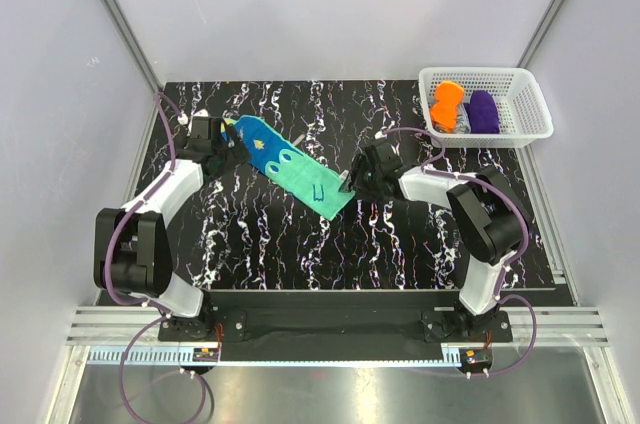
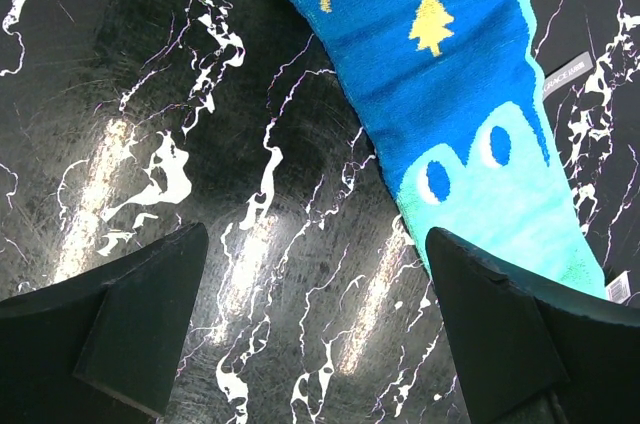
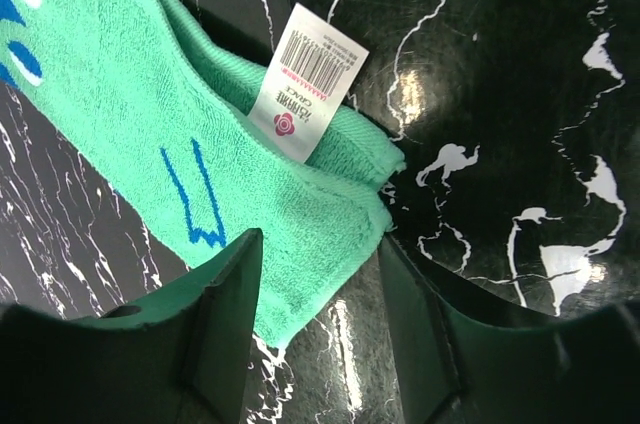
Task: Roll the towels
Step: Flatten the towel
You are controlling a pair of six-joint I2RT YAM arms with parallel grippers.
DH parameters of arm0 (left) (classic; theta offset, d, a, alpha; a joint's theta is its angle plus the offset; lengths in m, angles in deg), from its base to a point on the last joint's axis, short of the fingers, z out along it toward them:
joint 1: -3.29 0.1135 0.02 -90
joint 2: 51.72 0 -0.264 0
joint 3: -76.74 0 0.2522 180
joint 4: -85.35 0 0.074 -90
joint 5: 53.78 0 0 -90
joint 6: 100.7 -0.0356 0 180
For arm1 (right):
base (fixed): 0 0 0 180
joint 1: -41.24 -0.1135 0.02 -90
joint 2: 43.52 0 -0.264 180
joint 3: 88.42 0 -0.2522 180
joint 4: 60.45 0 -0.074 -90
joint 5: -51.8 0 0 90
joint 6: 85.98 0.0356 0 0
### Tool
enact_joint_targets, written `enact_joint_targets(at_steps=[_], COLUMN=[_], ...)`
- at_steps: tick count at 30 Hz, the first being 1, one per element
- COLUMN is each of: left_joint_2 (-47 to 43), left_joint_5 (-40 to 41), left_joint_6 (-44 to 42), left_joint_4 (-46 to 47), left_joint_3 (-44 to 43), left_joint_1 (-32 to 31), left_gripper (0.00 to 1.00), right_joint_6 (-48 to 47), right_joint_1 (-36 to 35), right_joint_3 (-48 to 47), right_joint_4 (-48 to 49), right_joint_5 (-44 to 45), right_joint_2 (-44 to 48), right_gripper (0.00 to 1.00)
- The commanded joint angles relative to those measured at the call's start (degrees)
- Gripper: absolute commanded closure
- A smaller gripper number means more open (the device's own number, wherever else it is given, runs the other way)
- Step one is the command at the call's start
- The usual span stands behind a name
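Note:
The teal-green, blue and yellow towel (image 1: 290, 166) lies folded into a long strip, set diagonally on the black marbled table (image 1: 400, 244). My left gripper (image 1: 232, 139) hovers at its upper-left blue end, open. In the left wrist view the towel (image 2: 450, 94) runs past the right finger, and only bare table lies between the left gripper (image 2: 315, 244) fingers. My right gripper (image 1: 347, 182) is at the lower-right green end. In the right wrist view the towel (image 3: 150, 134) corner lies between the right gripper (image 3: 320, 242) jaws, which stand apart and do not pinch it. The orange towel (image 1: 446, 104) sits rolled in the basket.
A white lattice basket (image 1: 480, 72) stands at the back right, and a purple roll (image 1: 484, 112) lies in it beside the orange one. A white barcode label (image 3: 307, 82) sticks up from the towel's folded end. Grey walls enclose the table.

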Motion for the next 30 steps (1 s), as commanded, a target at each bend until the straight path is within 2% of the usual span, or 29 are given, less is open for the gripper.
enact_joint_targets(at_steps=[1, 16, 20, 24, 30], left_joint_2=[-1.57, -0.60, -0.87, -2.01, -7.45], left_joint_5=[-0.33, 0.37, 0.37, 0.46, 0.72], left_joint_6=[-0.60, -1.04, -1.04, -0.78, -0.51], left_joint_4=[3.38, 3.47, 3.21, 2.33, -0.74], left_joint_3=[0.12, 0.47, 0.30, -0.06, 0.20], left_joint_1=[-0.44, -1.23, -1.32, -1.67, -1.76], left_gripper=[0.04, 0.04, 0.04, 0.04, 0.04], right_joint_6=[-1.22, -1.75, -2.54, -4.55, -9.30], right_joint_1=[1.12, 1.83, 1.74, 1.74, -1.24], right_joint_3=[-0.41, -0.76, -1.03, -2.43, -9.10], right_joint_4=[-3.04, 0.13, -1.36, -5.93, -16.45], right_joint_5=[4.16, 1.61, 2.66, 4.69, 12.94], right_joint_2=[-1.12, -2.79, -1.39, 0.81, 5.99], right_gripper=[0.44, 0.79, 0.92, 1.00, 1.00])
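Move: Between and just under the right hand's half-open fingers lies the towel's far right-hand corner, about 2 cm to the right of the hand point, 1 cm ahead and 1 cm below. Its white tag is some 5 cm straight ahead. The near corner of the green end is roughly 5 cm back and 4 cm left, and the blue end about 15 cm ahead and 24 cm left. From the left hand, the corner to be pinched is some 24 cm right, 7 cm back and 9 cm down. Easing about 1.5 cm to its right while sinking 1 cm and edging forward, the right hand shuts its half-open fingers on the green end's far right-hand corner and pinches it. Then it draws the corner another 2 cm or so rightwards, away from the blue end, rising about 1 cm at the last as the wrist tips some 10 degrees, fingertips swinging right. ##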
